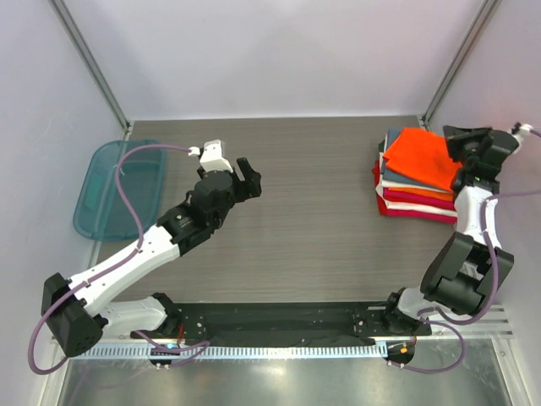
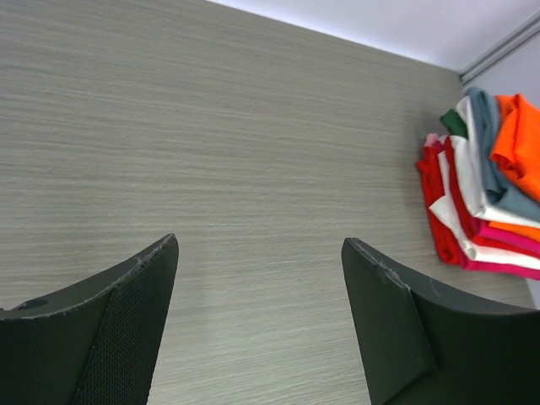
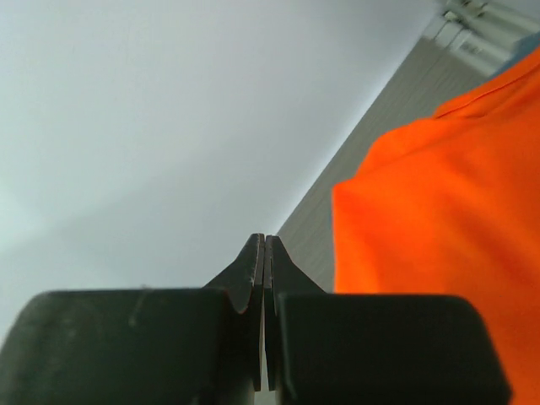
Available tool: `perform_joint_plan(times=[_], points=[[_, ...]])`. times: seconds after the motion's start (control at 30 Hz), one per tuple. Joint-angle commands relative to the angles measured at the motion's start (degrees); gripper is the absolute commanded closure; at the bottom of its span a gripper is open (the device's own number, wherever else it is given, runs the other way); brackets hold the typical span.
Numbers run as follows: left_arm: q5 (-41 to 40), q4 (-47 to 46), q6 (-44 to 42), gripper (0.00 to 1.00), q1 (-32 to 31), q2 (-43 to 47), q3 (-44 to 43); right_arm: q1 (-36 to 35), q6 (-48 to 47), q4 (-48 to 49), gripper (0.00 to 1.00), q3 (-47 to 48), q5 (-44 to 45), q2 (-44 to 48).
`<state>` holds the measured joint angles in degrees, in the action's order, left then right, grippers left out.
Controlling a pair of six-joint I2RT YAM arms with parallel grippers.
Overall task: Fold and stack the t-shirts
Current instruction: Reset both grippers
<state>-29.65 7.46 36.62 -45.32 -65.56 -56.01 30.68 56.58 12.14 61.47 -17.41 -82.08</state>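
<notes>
The t-shirts lie folded in one stack [image 1: 414,182] at the table's right side, with crimson, white, orange and blue-grey layers. A bright orange t-shirt [image 1: 427,156] is on top. My right gripper [image 1: 455,139] hovers at the stack's far right corner. In the right wrist view it [image 3: 265,240] is shut with nothing between the fingers, and the orange t-shirt [image 3: 439,219] lies just to its right. My left gripper [image 1: 249,179] hangs over the middle-left of the table, open and empty [image 2: 260,241]. From there the stack [image 2: 481,202] is far off to the right.
A translucent teal tub [image 1: 118,188] sits on the table at its left edge. A black strip [image 1: 279,326] runs along the near edge between the arm bases. Grey walls close in the back and sides.
</notes>
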Motion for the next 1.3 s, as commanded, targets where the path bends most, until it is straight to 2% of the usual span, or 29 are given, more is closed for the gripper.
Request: perform_joint_plan(times=[0.0, 0.07, 0.1, 0.13, 0.2, 0.23, 0.3, 0.33, 0.43, 0.47, 0.57, 0.6, 0.67, 0.73, 0.77, 0.8, 0.83, 1.0, 1.07, 1.27], points=[[-3.22, 3.08, -2.43, 0.21, 0.93, 2.89, -0.07, -8.75, -9.8, -9.93, 0.99, 4.7, 2.64, 4.12], [-3.48, 4.65, -2.78, 0.2, 1.64, 3.86, 0.54, -13.43, -14.36, -14.76, 0.99, 6.46, 6.22, 4.39], [-3.57, 5.1, -3.13, 0.19, 2.42, 4.82, 0.9, -19.71, -16.04, -17.3, 0.99, 7.16, 8.42, 4.82], [-3.49, 5.28, -3.22, 0.17, 2.86, 5.18, 1.6, -22.82, -17.63, -18.46, 0.99, 7.43, 10.71, 5.09], [-3.49, 6.07, -2.53, 0.16, 4.44, 5.79, 3.62, -29.94, -22.71, -19.96, 0.99, 7.43, 19.13, 5.7], [-3.57, 6.51, -2.08, 0.16, 4.89, 6.23, 4.32, -36.93, -24.39, -20.05, 0.99, 6.82, 21.43, 6.05], [-3.84, 7.65, -0.94, 0.16, 5.68, 6.67, 6.25, -41.73, -27.73, -20.23, 0.99, 5.94, 26.19, 6.41], [-4.01, 7.74, -0.15, 0.16, 5.68, 7.11, 6.96, -46.54, -28.71, -20.14, 0.99, 4.55, 27.33, 6.84], [-4.1, 7.57, 1.08, 0.17, 5.68, 8.25, 11.26, -53.94, -34.06, -19.96, 0.98, 0.6, 33.13, 7.46], [-4.19, 6.61, 1.34, 0.18, 5.77, 9.3, 12.66, -58.4, -35.21, -19.62, 0.97, -0.99, 34.71, 7.9], [-3.75, 2.4, 1.53, 0.18, 5.77, 12.28, 19.95, -63.53, -37.24, -15.32, 0.86, -9.86, 36.83, 9.48], [-3.49, 1.34, 1.18, 0.18, 5.77, 12.99, 22.06, -64.16, -36.98, -12.52, 0.64, -15.01, 37.27, 10.1], [-0.25, -2.34, -2.4, 0.15, 5.68, 16.05, 27.34, -64.78, -35.4, -8.21, 0.42, -20.58, 37.1, 12.89], [1.43, -4.9, -4.18, 0.13, 5.68, 18.61, 31.37, -64.95, -35.31, -2.4, 0.28, -28.05, 37.1, 15.28], [2.83, -5.7, -6.1, 0.12, 5.68, 19.84, 32.53, -64.95, -35.66, -0.99, 0.17, -29.99, 37.36, 16.24], [3.63, -6.66, -7.34, 0.1, 5.68, 22.64, 33.76, -64.95, -36.27, 1.54, 0.16, -31.75, 37.53, 18.25], [4.33, -7.2, -8.48, 0.01, 5.68, 23.8, 35.16, -64.95, -36.88, 2.53, 0.16, -34.64, 37.71, 18.88], [11.87, -16.42, -10.43, 0.0, 5.68, 29.17, 41.67, -64.95, -38.38, 6.41, 0.14, -38.8, 37.89, 20.21], [12.25, -18.0, -10.6, 0.0, 5.68, 30.57, 42.73, -64.95, -38.03, 7.71, 0.14, -39.5, 38.59, 20.82], [8.99, -14.58, -8.59, 0.0, 5.68, 32.78, 42.65, -64.87, -37.5, 6.14, 0.14, -40.2, 39.47, 23.98]])
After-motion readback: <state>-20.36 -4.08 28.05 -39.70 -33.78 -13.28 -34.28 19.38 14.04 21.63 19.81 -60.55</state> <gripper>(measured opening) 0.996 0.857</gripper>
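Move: The right hand, shut and empty, is above the right part of the orange t-shirt it has left on the pile: the shirt's middle lies about 5 cm to its left, level with it fore and aft and some 13 cm lower, with the shirt stack directly under that. From the left hand, free over the table, the orange t-shirt is some 12 cm ahead, 42 cm right and 12 cm below; the blue bin is about 34 cm left and 9 cm ahead. Leftward in a quick level sweep, the right hand goes over the orange t-shirt and away from the pile, some 30 cm in all, then sinks and draws back about 15 cm over bare table, rising slightly at the end; it rolls left side down, turns counter-clockwise and opens wide on the descent. The left hand sinks too, easing left and back, and its part-open fingers spread fully. ##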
